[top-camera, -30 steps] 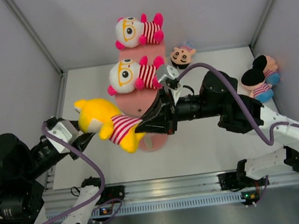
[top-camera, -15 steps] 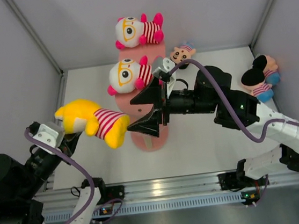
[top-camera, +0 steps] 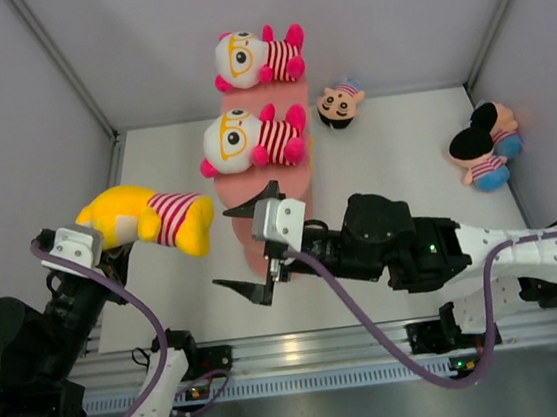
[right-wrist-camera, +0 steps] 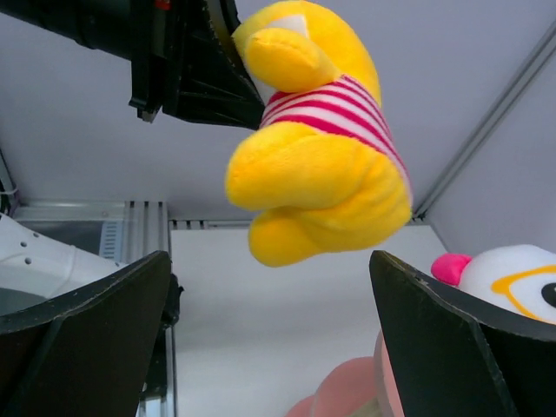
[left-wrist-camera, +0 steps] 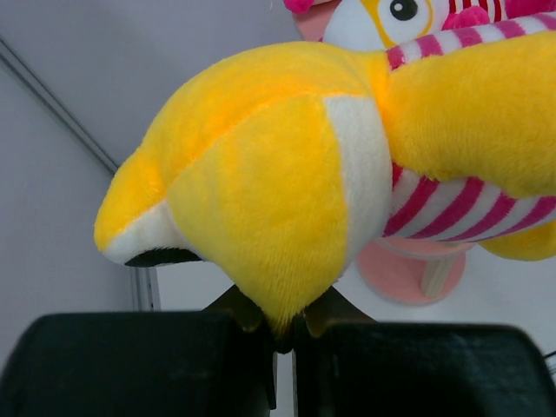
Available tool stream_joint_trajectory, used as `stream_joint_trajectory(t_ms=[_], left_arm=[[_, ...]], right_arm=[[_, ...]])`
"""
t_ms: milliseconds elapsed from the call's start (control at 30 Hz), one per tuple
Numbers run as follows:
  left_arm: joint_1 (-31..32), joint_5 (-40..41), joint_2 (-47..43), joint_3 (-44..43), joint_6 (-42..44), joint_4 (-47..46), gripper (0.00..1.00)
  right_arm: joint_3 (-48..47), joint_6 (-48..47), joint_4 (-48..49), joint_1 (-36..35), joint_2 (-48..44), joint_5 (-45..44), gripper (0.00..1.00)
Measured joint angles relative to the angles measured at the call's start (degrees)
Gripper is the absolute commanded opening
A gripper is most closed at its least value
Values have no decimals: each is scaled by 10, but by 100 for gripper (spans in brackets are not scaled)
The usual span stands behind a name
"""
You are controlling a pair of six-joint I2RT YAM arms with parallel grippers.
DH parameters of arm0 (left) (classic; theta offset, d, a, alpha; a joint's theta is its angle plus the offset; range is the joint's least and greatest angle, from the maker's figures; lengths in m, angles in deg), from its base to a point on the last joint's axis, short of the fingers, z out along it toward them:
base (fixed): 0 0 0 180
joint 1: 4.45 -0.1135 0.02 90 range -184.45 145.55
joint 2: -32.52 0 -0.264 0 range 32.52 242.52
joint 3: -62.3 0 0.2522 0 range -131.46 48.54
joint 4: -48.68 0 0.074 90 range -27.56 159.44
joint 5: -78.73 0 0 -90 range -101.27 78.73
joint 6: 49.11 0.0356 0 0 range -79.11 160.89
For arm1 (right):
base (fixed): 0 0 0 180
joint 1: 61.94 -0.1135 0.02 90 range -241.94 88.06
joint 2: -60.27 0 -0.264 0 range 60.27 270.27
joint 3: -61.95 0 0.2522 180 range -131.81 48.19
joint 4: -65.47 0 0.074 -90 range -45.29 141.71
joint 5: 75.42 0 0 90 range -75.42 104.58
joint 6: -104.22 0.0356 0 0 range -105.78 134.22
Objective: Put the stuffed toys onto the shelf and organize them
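A yellow bear [top-camera: 144,221] in a red-white striped shirt hangs in the air left of the shelf [top-camera: 259,187]. My left gripper [top-camera: 86,242] is shut on its head end. In the left wrist view the jaws [left-wrist-camera: 282,326] pinch a yellow tip of the bear [left-wrist-camera: 261,174]. My right gripper [top-camera: 220,248] stands wide open just right of the bear's feet and holds nothing. The bear [right-wrist-camera: 321,165] hangs ahead of and above it in the right wrist view [right-wrist-camera: 269,300]. One white-faced toy [top-camera: 256,58] lies on the top tier and another [top-camera: 251,139] on the tier below.
A black-haired doll [top-camera: 339,104] lies on the table right of the shelf. Two black-haired dolls lie against the right wall. Grey walls close in the left, back and right sides. The right arm stretches across the near table in front of the shelf's foot.
My right gripper opened and released the bear. My left gripper shut on the bear's head end and carried it left, away from the shelf.
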Motion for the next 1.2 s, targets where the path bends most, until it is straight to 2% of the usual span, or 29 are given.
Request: stream_joint_trajectory(t_ms=[133,467,567,600,633,667,700,733,800,833,933,1067,1200], left_arm=[[0,-3,0,1,-7,0,0],[-18,-45,-8,11,-9,0,0],[-18,-62,-8,11,-9,0,0],[-18,-69,-9,11,-9,0,0],[-18,-75,-10,11,-8,0,0],[-19,-82,-11,11,-7,0,0],[-19,-87,-13,11,-5,0,0],[-20,-92,-14,11,-4,0,4],[-20,-101,-20,14,0,0,28],[-20,-105,-24,16,5,0,55],[-20,-111,-36,20,14,0,78],[-20,-113,-51,22,26,-3,88],[-20,-102,-55,25,36,-5,91]], right_arm=[[41,-53,60,-35,9,-61,97],[47,-107,172,-37,41,-151,95],[24,-110,175,-37,62,-165,73],[18,-111,177,-38,68,-166,50],[16,-112,177,-38,73,-166,36],[15,-108,178,-39,75,-165,13],[15,-105,177,-39,76,-164,1],[15,-96,177,-39,76,-163,0],[15,-78,176,-40,72,-158,0],[15,-68,169,-40,68,-155,0],[14,-37,135,-40,49,-148,0],[10,28,48,-37,3,-116,0],[-2,98,-56,-19,-54,-73,0]])
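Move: The left hand still pinches the yellow bear by the head: the bear's middle lies about 4 cm to its right and 3 cm ahead, hardly higher, the legs sticking out rightward. From the open right hand, that middle is some 8 cm left and 4 cm ahead, nearly level. The front panda toy on the shelf lies roughly 22 cm ahead of the right hand, 4 cm to its right and 14 cm below. The right fingers close on the yellow bear's legs after reaching about 4 cm left and a little forward, the wrist turning clockwise. The left hand eases the bear rightward to meet them, opens once they have shut, and draws back about 3 cm; the right hand then pulls rightward about 8 cm, carrying the bear and sinking back slightly towards its base. ##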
